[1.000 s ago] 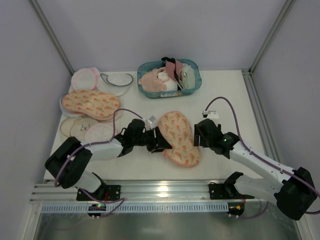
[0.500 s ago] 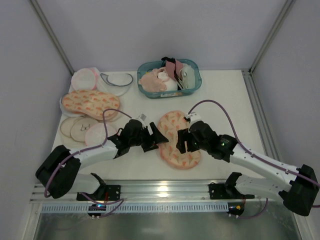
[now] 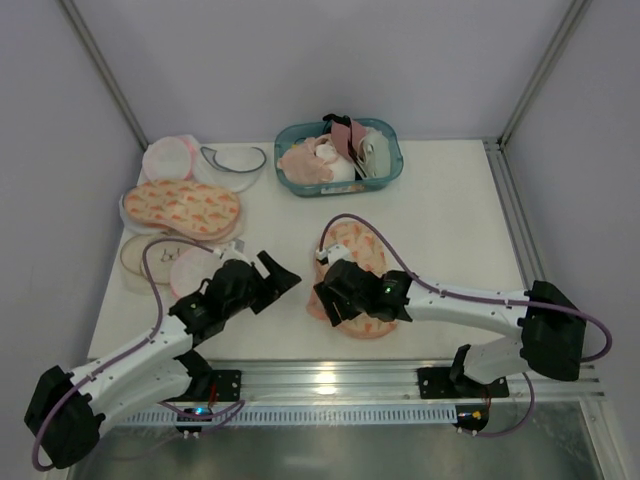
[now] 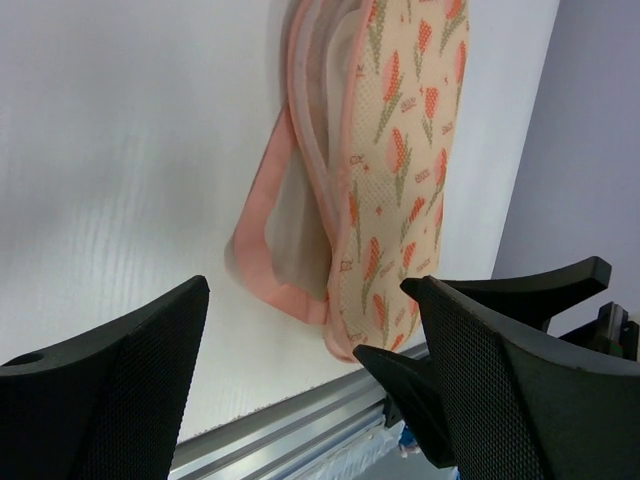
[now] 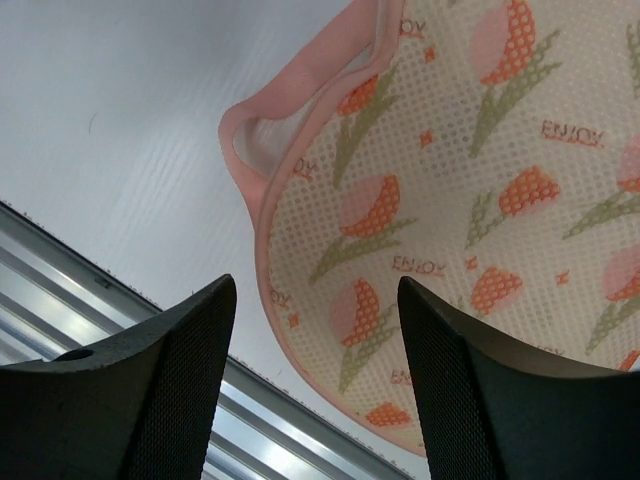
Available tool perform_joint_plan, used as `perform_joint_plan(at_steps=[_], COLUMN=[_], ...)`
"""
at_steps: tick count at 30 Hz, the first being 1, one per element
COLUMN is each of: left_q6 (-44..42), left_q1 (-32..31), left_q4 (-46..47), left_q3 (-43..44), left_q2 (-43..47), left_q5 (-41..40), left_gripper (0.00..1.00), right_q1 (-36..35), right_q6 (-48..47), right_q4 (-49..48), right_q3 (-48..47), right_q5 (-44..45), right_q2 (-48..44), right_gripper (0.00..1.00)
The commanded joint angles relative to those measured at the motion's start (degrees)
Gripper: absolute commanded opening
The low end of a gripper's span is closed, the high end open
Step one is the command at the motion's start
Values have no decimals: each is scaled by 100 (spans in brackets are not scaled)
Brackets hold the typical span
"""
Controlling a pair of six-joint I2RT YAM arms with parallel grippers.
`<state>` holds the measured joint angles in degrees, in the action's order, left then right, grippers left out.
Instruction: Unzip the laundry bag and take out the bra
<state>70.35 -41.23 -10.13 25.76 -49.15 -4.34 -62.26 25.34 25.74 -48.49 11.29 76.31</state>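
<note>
The peach laundry bag [image 3: 356, 243] with its orange tulip print lies flat mid-table. In the left wrist view its pink zipper edging [image 4: 262, 262] gapes along the bag [image 4: 405, 140], showing a pale layer inside. I cannot tell what that layer is, so the bra is hidden. My right gripper [image 3: 334, 296] hovers open over the bag's near-left edge; in its own view the bag [image 5: 480, 170] and a lifted pink flap [image 5: 245, 125] lie past the open gripper [image 5: 315, 385]. My left gripper [image 3: 277, 277] is open and apart from the bag, to its left, with nothing between the fingers [image 4: 110, 390].
A teal basket [image 3: 391, 167] of pink garments stands at the back. A second peach bag [image 3: 180, 207], white mesh pouches [image 3: 168, 157] and round pads [image 3: 150, 257] fill the left side. A metal rail [image 3: 320, 379] runs along the near edge.
My left gripper opened, let go of the bag's edge and drew back to the left. The right arm swung left over the bag. The bag shifted slightly leftward.
</note>
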Motion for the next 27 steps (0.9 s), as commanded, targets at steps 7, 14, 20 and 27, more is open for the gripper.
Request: perform_joint_plan(at_steps=[7,14,20,27], left_q6=[146,190,199,199], left_q1=[1,1,-7,1], left_q4=[-314,-419,-569,-437], left_q3=[-203,-282,-308,-291], left_q2=[230,546,749,582], left_q5=[-252,-392,-436,-305], left_gripper=[88,89,89,89], right_q1=[-594,-691,-700,-700], right_q6=[32,181,190,164], right_q4=[599,837,766,556], right_q3=[-1022,-1136,-1110,-961], right_q5=[1033,1332,1323,998], right_q2=[1174,1606,1325,701], right_gripper=[63,44,29,24])
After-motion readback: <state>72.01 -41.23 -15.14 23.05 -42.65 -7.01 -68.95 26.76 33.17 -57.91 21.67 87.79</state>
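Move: The near end of the laundry bag's zip edge lies almost under the right hand, level with it fore and aft, about 1 cm to its left and some 5 cm below. The pink strap loop sits about 5 cm to the left and 2 cm ahead of that hand. The bag's middle is roughly 7 cm ahead and 5 cm to its right. From the left hand that near zip edge lies about 12 cm to the right, 6 cm back and 8 cm below. Leftward first, about 2.5 cm, then down some 4 cm with its left side tipping down about 15 degrees, the right hand brings its open fingers onto the bag's near-left zip edge. They close and pinch the fabric there, and the hand lifts it roughly 2.5 cm. The open left hand eases about 2 cm left and slightly back, away from the bag. ##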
